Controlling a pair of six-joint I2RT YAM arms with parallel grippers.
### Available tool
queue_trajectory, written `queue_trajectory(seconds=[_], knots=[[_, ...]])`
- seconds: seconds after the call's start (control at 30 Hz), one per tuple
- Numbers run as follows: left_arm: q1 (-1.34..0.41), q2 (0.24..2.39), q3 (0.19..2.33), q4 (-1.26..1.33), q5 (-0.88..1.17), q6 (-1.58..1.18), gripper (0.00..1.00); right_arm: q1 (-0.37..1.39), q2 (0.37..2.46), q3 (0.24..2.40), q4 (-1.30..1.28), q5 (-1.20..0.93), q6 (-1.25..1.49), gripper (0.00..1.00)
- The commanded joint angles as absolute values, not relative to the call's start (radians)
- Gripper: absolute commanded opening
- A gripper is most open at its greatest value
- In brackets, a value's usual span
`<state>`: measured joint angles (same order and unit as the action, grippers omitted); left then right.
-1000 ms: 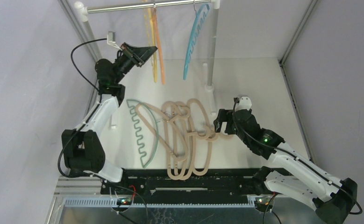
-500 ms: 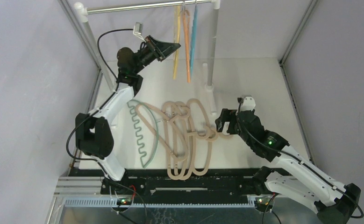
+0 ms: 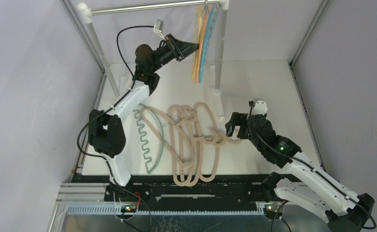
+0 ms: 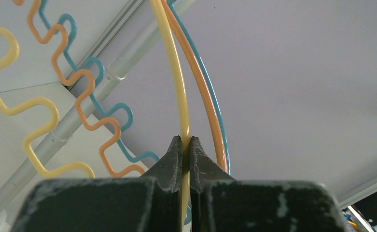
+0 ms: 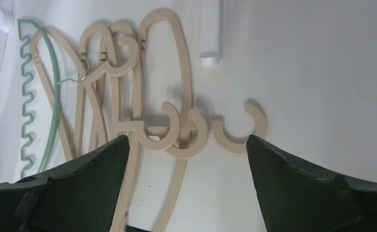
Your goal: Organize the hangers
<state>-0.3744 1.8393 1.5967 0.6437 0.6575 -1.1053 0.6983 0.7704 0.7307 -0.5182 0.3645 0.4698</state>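
Three thin hangers hang bunched at the right end of the rail: yellow (image 4: pixel 176 72), orange (image 4: pixel 203 77) and blue (image 4: pixel 104 104). My left gripper (image 4: pixel 186 139) is raised beside them, shut on the yellow hanger's curved bar; from above it (image 3: pixel 194 47) sits just left of the bunch (image 3: pixel 203 43). Several thick beige hangers (image 3: pixel 191 145) lie overlapped on the table, with a thin green hanger (image 3: pixel 150 142) at their left. My right gripper (image 5: pixel 186 140) hovers open over the beige hooks (image 5: pixel 234 133), holding nothing; from above it (image 3: pixel 231 129) is at the pile's right edge.
The silver rail (image 3: pixel 143 7) runs across the back on white posts (image 3: pixel 218 53), the right post standing just behind the beige pile. A white foot of the right post (image 5: pixel 210 34) lies on the table. Grey walls close in on both sides.
My left arm has swung right along the rail, carrying the yellow hanger and the orange one over to the blue hanger at the right end. The right arm has barely moved.
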Motion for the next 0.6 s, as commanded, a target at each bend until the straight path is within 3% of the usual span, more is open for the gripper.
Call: queue_trajectory(seconds=[0.0,0.13,0.23,0.33,0.4,0.47,0.57], knots=[[-0.380,1.831,1.618,0.629,0.670,-1.060,0.06,0.687,0.753,0.741,-0.508,0.377,0.454,1.00],[-0.372,1.805,1.614,0.602,0.688,-1.025,0.12,0.684,0.752,0.740,-0.512,0.379,0.456,1.00],[-0.366,1.759,1.591,0.585,0.690,-0.985,0.26,0.684,0.752,0.739,-0.513,0.377,0.458,1.00],[-0.357,1.701,1.560,0.548,0.687,-0.941,0.45,0.684,0.753,0.739,-0.516,0.376,0.459,1.00],[-0.345,1.652,1.528,0.516,0.680,-0.901,0.52,0.685,0.755,0.736,-0.516,0.376,0.460,1.00],[-0.326,1.605,1.486,0.490,0.682,-0.873,0.74,0.684,0.756,0.733,-0.518,0.376,0.464,1.00],[-0.283,1.539,1.420,0.480,0.690,-0.856,0.91,0.684,0.760,0.724,-0.510,0.372,0.467,1.00]])
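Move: Between the left fingertips, still pinched by its curved rim, is the yellow hanger, its middle about 3 cm ahead of the left hand, level sideways and some 2 cm lower. Orange and blue hang alongside: the orange hanger's middle lies about 3 cm ahead, 2 cm right and 2 cm below the left hand, the blue one's about 3 cm farther right. From the idle right hand, the yellow hanger is roughly 23 cm ahead, 13 cm left and 22 cm higher. Opening almost fully, the left hand lets go of the yellow hanger's rim; it stays nearly in place at first, sinking only about 1 cm. Then it draws off to its left and back, about 4 cm in all, away from the orange and blue hangers, regaining some height and rolling slightly. ##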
